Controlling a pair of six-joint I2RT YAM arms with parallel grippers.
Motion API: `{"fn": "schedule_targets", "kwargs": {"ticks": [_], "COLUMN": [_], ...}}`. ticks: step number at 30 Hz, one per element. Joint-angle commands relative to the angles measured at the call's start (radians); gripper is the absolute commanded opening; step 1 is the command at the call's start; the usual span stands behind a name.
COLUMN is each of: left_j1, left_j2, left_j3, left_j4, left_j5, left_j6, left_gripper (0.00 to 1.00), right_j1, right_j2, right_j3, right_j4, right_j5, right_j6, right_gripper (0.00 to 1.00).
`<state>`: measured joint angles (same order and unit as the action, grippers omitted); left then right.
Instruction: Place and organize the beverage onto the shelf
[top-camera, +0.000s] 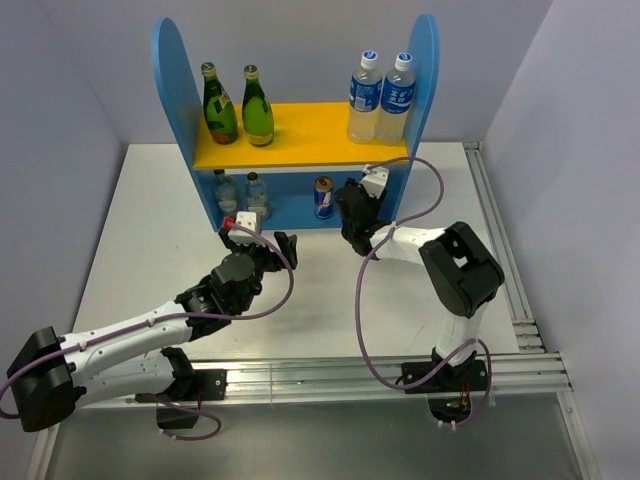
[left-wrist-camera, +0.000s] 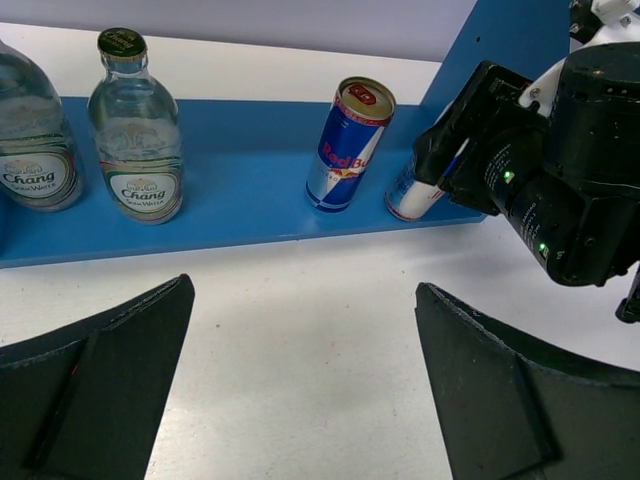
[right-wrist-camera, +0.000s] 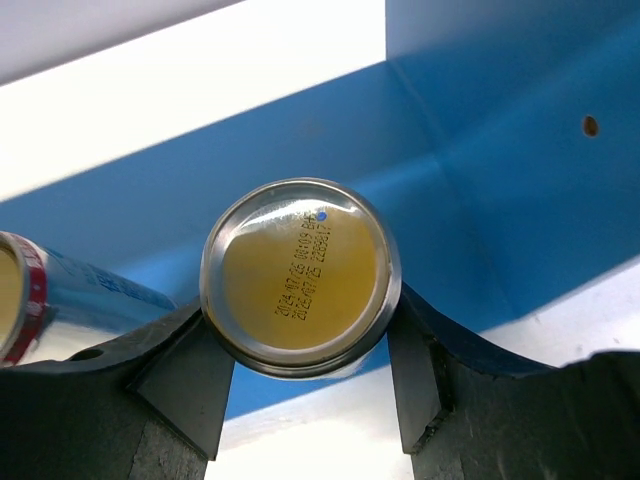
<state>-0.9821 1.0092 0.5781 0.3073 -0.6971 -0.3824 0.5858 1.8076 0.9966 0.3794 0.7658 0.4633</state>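
The blue shelf (top-camera: 300, 135) stands at the back of the table. Two dark green bottles (top-camera: 219, 105) (top-camera: 257, 107) stand on its yellow upper board. On the lower board (left-wrist-camera: 250, 215) stand two short clear bottles (left-wrist-camera: 30, 150) (left-wrist-camera: 137, 140) and a silver-and-blue can (left-wrist-camera: 349, 145). To the right of that can, my right gripper (top-camera: 352, 205) is shut on a second can (right-wrist-camera: 298, 277). This can is tilted, its base toward the wrist camera, near the shelf's right panel (right-wrist-camera: 480, 200). My left gripper (left-wrist-camera: 305, 300) hangs open over the table in front of the shelf, holding nothing.
Two taller clear bottles with blue labels (top-camera: 365, 95) (top-camera: 398, 97) stand at the right end of the upper board. Metal rails (top-camera: 500, 250) run along the table's right and near edges. Grey walls close in on both sides.
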Motion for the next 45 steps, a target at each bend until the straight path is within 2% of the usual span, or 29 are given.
{"fn": "schedule_targets", "kwargs": {"ticks": [1, 2, 3, 5, 7, 12, 20, 29, 33, 34, 36, 39, 41, 45], "left_j1": [0.002, 0.003, 0.003, 0.002, 0.003, 0.003, 0.003, 0.003, 0.003, 0.003, 0.003, 0.003, 0.005, 0.008], "left_j2": [-0.017, -0.017, -0.018, -0.021, -0.027, -0.029, -0.012, -0.032, -0.032, -0.031, -0.038, -0.066, -0.102, -0.164], "left_j3": [-0.001, -0.001, -0.001, -0.003, -0.004, -0.009, -0.011, -0.015, -0.014, -0.006, 0.008, 0.057, 0.091, 0.193], "left_j4": [0.019, 0.019, 0.019, 0.018, 0.018, 0.023, 0.036, 0.036, 0.020, 0.012, -0.019, -0.094, -0.147, -0.252], "left_j5": [-0.012, -0.012, -0.012, -0.015, -0.015, -0.013, -0.005, -0.008, -0.027, -0.036, -0.054, -0.088, -0.117, -0.156], "left_j6": [0.008, 0.010, 0.010, 0.010, 0.011, 0.011, 0.000, -0.004, -0.006, -0.010, -0.013, -0.010, -0.009, 0.023], "left_gripper": [0.99, 0.99, 0.99, 0.99, 0.99, 0.99, 0.99, 0.99, 0.99, 0.99, 0.99, 0.99, 0.99, 0.99], "right_j1": [-0.015, -0.015, -0.015, -0.015, -0.015, -0.011, 0.045, 0.103, 0.172, 0.208, 0.239, 0.307, 0.336, 0.342], "right_j2": [0.012, 0.022, 0.027, 0.039, 0.042, 0.019, -0.079, -0.206, -0.333, -0.370, -0.490, -0.660, -0.804, -1.013], "right_j3": [0.072, 0.077, 0.082, 0.105, 0.115, 0.090, -0.047, -0.185, -0.220, -0.211, -0.196, -0.106, -0.084, -0.052], "right_j4": [0.162, 0.168, 0.173, 0.158, 0.141, 0.133, 0.162, 0.110, -0.104, -0.237, -0.359, -0.688, -0.760, -0.800], "right_j5": [-0.016, -0.019, -0.028, -0.026, -0.029, -0.039, -0.014, 0.046, 0.086, 0.069, 0.043, 0.064, 0.069, -0.057], "right_j6": [0.025, 0.020, 0.015, 0.014, 0.018, 0.028, 0.014, 0.060, 0.173, 0.222, 0.235, 0.236, 0.207, 0.051], "right_gripper": [0.20, 0.38, 0.68, 0.85, 0.96, 0.99, 1.00, 1.00, 1.00, 1.00, 0.99, 0.99, 0.99, 1.00]}}
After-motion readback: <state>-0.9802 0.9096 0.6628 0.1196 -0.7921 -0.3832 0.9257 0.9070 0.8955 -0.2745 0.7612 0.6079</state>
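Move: The right hand holds the silver-and-blue can between its pads, about 1 cm ahead of and 2 cm below the hand point, at its place on the lower shelf. The Red Bull can stands some 9 cm to the hand's left, about level fore and aft; the blue right side panel is roughly 9 cm to the hand's right. From the empty left hand, the silver-and-blue can is around 18 cm ahead, 21 cm right and 11 cm lower. Forward and slightly left first, by only a centimetre or two, while the right fingers spread from their grip to fully open and release the silver-and-blue can. The hand then backs out of the lower shelf, speeding up and climbing steeply later, to end about 20 cm back and 17 cm higher, turned some 20 degrees counter-clockwise. Late on, the open left hand drifts left and up. ##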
